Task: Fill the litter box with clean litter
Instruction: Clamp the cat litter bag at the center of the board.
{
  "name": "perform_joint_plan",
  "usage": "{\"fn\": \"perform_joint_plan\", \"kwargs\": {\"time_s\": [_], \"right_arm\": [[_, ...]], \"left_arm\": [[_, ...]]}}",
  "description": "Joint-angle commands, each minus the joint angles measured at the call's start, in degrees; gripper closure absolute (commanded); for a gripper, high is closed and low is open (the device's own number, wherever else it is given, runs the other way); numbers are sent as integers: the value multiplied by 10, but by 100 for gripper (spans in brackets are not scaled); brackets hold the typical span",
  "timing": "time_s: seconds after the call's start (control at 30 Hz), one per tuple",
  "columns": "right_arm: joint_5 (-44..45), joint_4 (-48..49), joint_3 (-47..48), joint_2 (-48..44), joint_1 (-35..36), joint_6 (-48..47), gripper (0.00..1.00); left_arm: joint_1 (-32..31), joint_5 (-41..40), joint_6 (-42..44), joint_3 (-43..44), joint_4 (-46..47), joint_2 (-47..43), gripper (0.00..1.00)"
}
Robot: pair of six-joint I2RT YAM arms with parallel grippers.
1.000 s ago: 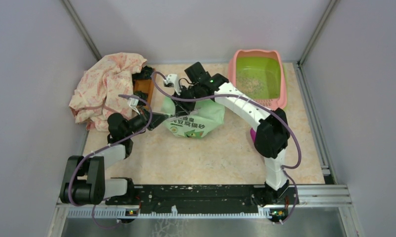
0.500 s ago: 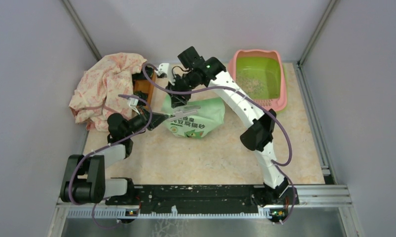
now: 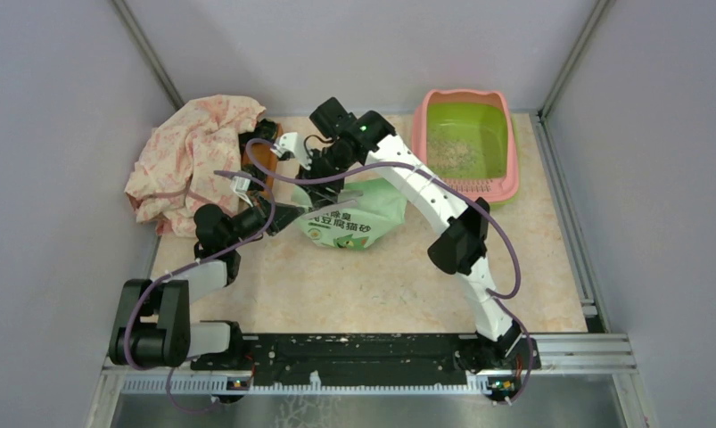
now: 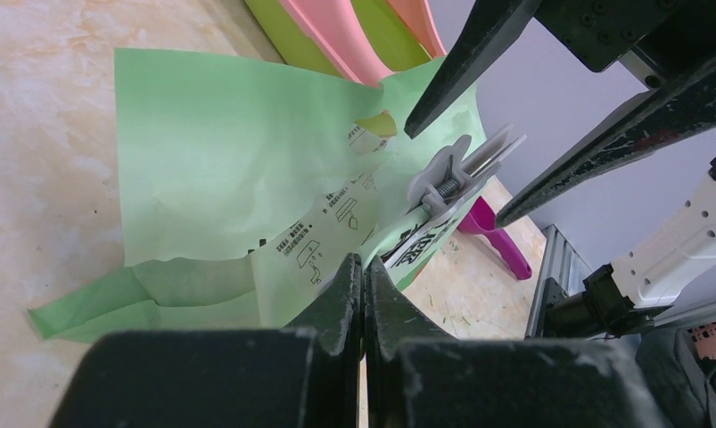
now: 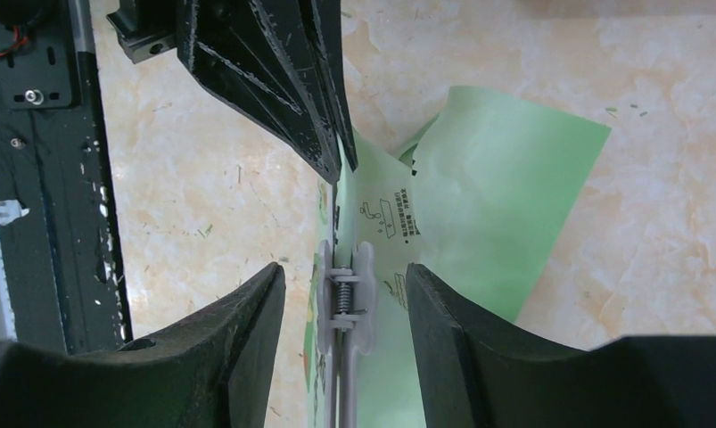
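Note:
The litter box (image 3: 511, 152), pink-rimmed with a lime-green basin, stands at the back right, and a thin layer of clean litter (image 3: 452, 153) lies in it. A light green printed bag (image 3: 354, 218) lies mid-table. My left gripper (image 3: 292, 214) (image 4: 363, 267) is shut on the bag's left edge. A grey spring clip (image 5: 345, 299) (image 4: 448, 178) sits on the bag's folded top. My right gripper (image 3: 325, 183) (image 5: 345, 294) stands open astride that clip, both fingers apart from it.
A pink floral cloth (image 3: 198, 156) is heaped at the back left, against a small brown wooden tray (image 3: 260, 156). A purple scoop (image 4: 501, 245) lies on the table beyond the bag. Grey walls close in on both sides and the rear.
My right arm has stayed above the bag's top, and its jaws have widened around the clip. The left gripper has kept its hold.

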Motion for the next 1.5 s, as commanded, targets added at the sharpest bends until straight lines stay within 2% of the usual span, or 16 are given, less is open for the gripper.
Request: {"fn": "perform_joint_plan", "kwargs": {"time_s": [0.0, 0.2, 0.43, 0.67, 0.83, 1.1, 1.47], "right_arm": [[32, -5, 14, 6, 8, -9, 48], [47, -10, 16, 15, 9, -6, 49], [50, -6, 19, 16, 9, -6, 56], [46, -3, 18, 14, 9, 0, 88], [38, 7, 2, 5, 9, 12, 99], [51, 79, -114, -48, 9, 59, 100], [29, 148, -189, -94, -10, 121, 100]], "left_arm": [[-2, 14, -5, 15, 42, -14, 100], [-3, 15, -6, 14, 43, -14, 100], [-3, 15, -6, 13, 43, -15, 100], [-3, 14, -7, 10, 45, -15, 100], [-3, 14, -7, 9, 45, -17, 100], [-3, 12, -5, 8, 45, -18, 100], [-2, 9, -5, 13, 46, -15, 100]]}}
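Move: The grey clip's levers, which my open right fingers will pinch, lie about 2 cm below my right hand, 1 cm ahead and 1 cm to its right. From that hand, my left fingertips holding the bag's edge are some 4 cm to the left, the cat litter bag's middle is roughly 5 cm right, 1 cm back and 9 cm down, and the wooden tray 14 cm left and 10 cm ahead. From my left hand the levers sit about 5 cm right and 1 cm ahead, slightly higher. I bring my right hand down about 2 cm onto the clip, easing roughly 1 cm forward and to the right so a finger stands on either side of its levers. Then I close to about half the opening and pinch them, keep the grip while sinking a little further, and turn the wrist some 10 degrees clockwise. My left hand stays shut on the bag's edge. ##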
